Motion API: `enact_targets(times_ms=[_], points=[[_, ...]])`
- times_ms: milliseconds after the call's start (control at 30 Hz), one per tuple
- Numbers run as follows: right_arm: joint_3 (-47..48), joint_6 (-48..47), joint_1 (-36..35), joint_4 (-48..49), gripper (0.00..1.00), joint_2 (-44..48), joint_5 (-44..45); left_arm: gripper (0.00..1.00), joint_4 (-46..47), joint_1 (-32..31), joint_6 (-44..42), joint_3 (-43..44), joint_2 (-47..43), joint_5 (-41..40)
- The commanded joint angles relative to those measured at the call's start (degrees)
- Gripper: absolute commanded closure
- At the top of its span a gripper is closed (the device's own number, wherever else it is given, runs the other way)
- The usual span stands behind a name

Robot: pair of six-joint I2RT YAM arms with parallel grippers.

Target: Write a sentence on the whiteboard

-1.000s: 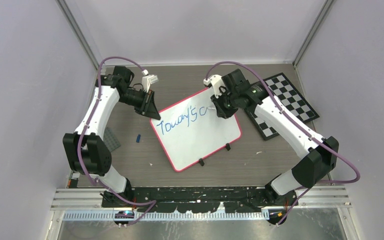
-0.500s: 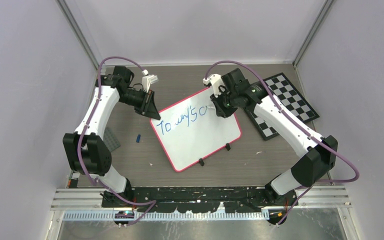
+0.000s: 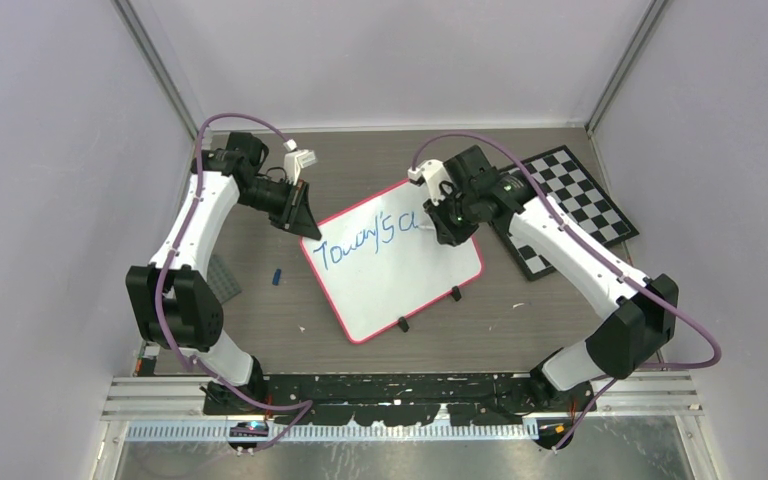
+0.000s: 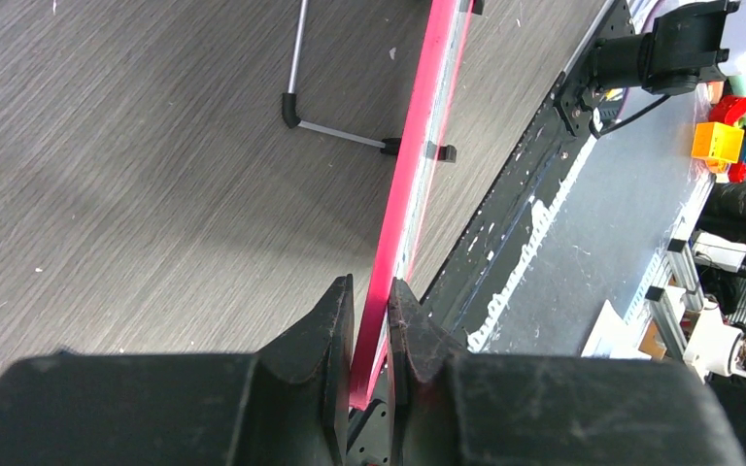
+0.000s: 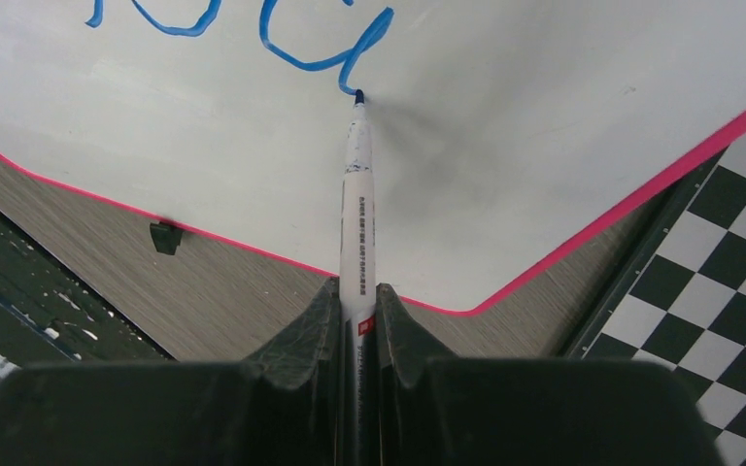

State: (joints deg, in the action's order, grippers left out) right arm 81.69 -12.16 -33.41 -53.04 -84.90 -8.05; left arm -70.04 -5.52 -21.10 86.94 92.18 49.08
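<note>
The whiteboard [image 3: 400, 275], white with a thin pink-red frame, lies tilted on the table and bears blue writing [image 3: 360, 243] along its upper part. My left gripper [image 3: 303, 225] is shut on the board's upper-left frame edge [image 4: 418, 165], seen edge-on in the left wrist view between the fingertips [image 4: 371, 301]. My right gripper [image 3: 440, 225] is shut on a white marker [image 5: 357, 214]. The marker's blue tip [image 5: 358, 96] touches the board [image 5: 505, 146] at the end of the last blue letter.
A black-and-white checkerboard [image 3: 570, 205] lies right of the board, under the right arm, and shows in the right wrist view [image 5: 719, 291]. A small blue cap [image 3: 277, 276] and a grey plate [image 3: 222, 280] lie left of the board. Two black clip feet [image 3: 403, 324] mark its near edge.
My right gripper has moved right and slightly down along the board, and the last blue letter has gained a tail stroke. The left gripper and the board have stayed put.
</note>
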Motion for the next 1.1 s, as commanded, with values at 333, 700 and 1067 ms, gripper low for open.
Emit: enact_targets(times_ms=[333,700,1067], points=[[4.74,2.36,-0.67,-3.32,1.00,5.42,-8.94,0.43,0.75,-0.47,1.59,1.38,-2.24,-1.99],[-4.62,6.00,-6.69,2.26,1.00,8.84,-16.36,0.33,3.05,3.05,3.97,-4.56,-5.08,1.04],[-12.62,4.37,-11.60,8.09,1.00,11.58,-13.79,0.33,4.12,4.11,4.33,-5.70,-3.72,3.95]])
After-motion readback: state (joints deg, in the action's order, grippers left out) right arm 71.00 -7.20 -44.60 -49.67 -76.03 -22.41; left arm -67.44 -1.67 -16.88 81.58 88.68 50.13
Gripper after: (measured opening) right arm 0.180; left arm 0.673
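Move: My left fingers are shut on the whiteboard's upper left corner, right at the hand point; the blue pen cap lies about 10 cm to its left, 8 cm back and 20 cm below. My right hand holds the pen, its goal the blank lower part of the whiteboard, about 9 cm back, 8 cm left and 10 cm below. From that hand, the fresh "a" is some 5 cm left, 2 cm ahead and 5 cm below, while the right black clip is about 15 cm back, 5 cm right and 17 cm below. I lift the pen tip off the end of the "a", rising about 4 cm, then swing my right hand back some 10 cm and 5 cm left, sinking to its starting height over the blank lower part and turning the wrist about 20 degrees, largely counter-clockwise, with the pen still gripped. Meanwhile my left hand opens wide, lets go of the corner and eases a centimetre or two left. ##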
